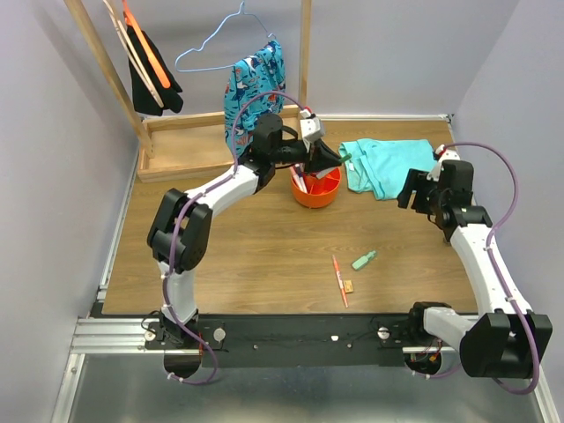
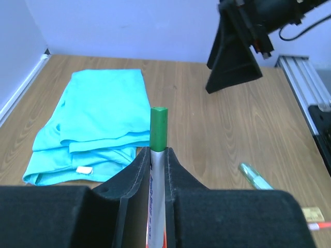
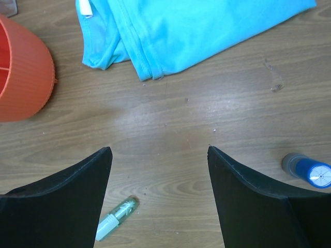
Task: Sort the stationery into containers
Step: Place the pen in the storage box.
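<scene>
The orange-red bowl (image 1: pixel 328 196) stands at the table's back middle, with a few pens in it; its ribbed wall shows in the right wrist view (image 3: pixel 23 72). My left gripper (image 1: pixel 328 159) hovers just above the bowl, shut on a white pen with a green cap (image 2: pixel 159 129). My right gripper (image 1: pixel 421 189) is open and empty over bare wood (image 3: pixel 159 150). A green highlighter (image 1: pixel 364 260) lies on the table, near my right gripper's left finger (image 3: pixel 117 219). A thin red pen (image 1: pixel 339 280) and a tan eraser (image 1: pixel 350 285) lie nearer the front.
A folded teal cloth (image 1: pixel 388 166) lies right of the bowl. A wooden rack base (image 1: pixel 189 145) with hangers and a patterned garment (image 1: pixel 254 84) stands at the back left. A small blue-capped cylinder (image 3: pixel 307 170) stands by my right finger.
</scene>
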{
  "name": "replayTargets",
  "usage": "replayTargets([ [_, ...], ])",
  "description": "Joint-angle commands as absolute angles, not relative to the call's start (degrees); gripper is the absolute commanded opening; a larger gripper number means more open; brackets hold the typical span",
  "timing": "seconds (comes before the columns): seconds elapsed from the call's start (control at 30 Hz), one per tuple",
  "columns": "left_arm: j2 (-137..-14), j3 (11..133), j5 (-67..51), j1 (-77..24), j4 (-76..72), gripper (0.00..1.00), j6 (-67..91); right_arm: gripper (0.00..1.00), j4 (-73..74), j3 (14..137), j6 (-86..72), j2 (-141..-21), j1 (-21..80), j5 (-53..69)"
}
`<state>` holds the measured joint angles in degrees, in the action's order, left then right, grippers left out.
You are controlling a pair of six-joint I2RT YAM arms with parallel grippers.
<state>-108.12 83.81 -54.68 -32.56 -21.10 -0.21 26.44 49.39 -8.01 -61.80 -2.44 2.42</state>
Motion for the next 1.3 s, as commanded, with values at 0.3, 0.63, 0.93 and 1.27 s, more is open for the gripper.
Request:
replayTargets([
  [0.3,-114.08,77.62,-53.70,-27.07,-52.73,0.10,22.40,0.82,26.80,54.67,-3.52,-66.00,-4.57,0.62],
  [0.63,-117.68,74.44,-53.70,-25.67,-62.74,0.10,27.06,0.80,28.56,57.39,-0.53,-70.04,-4.92,0.53],
  [0.93,-121.29,74.18,-54.76,-23.03,-69.16,0.10,30.58,0.79,29.79,59.76,4.04,-73.47,-5.62,0.26],
  [1.27,-125.51,75.06,-53.53,-22.85,-73.91,0.10,33.13,0.79,31.73,63.45,7.56,-77.34,-5.80,-1.58],
])
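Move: The left hand, holding the green-capped pen, has the storage box about 8 cm ahead, 4 cm to its left and some 22 cm below. The towel lies roughly 14 cm ahead and 16 cm to the right of that hand, 25 cm down; the green bottle is about 18 cm back and 8 cm right, some 24 cm down. From the idle right hand the box is about 10 cm ahead, 24 cm left and 12 cm below. Still pinching the pen with its green end up, the left hand goes first forward, then left and down, then on in all three together, about 7 cm forward, 5 cm left and 5 cm down, to bring the pen in over the storage box. On the way the wrist tips its sideways-pointing fingers up by some 15 degrees and the grip stays shut, while the empty, open right hand drifts a few centimetres forward and to its right, away from the box. ##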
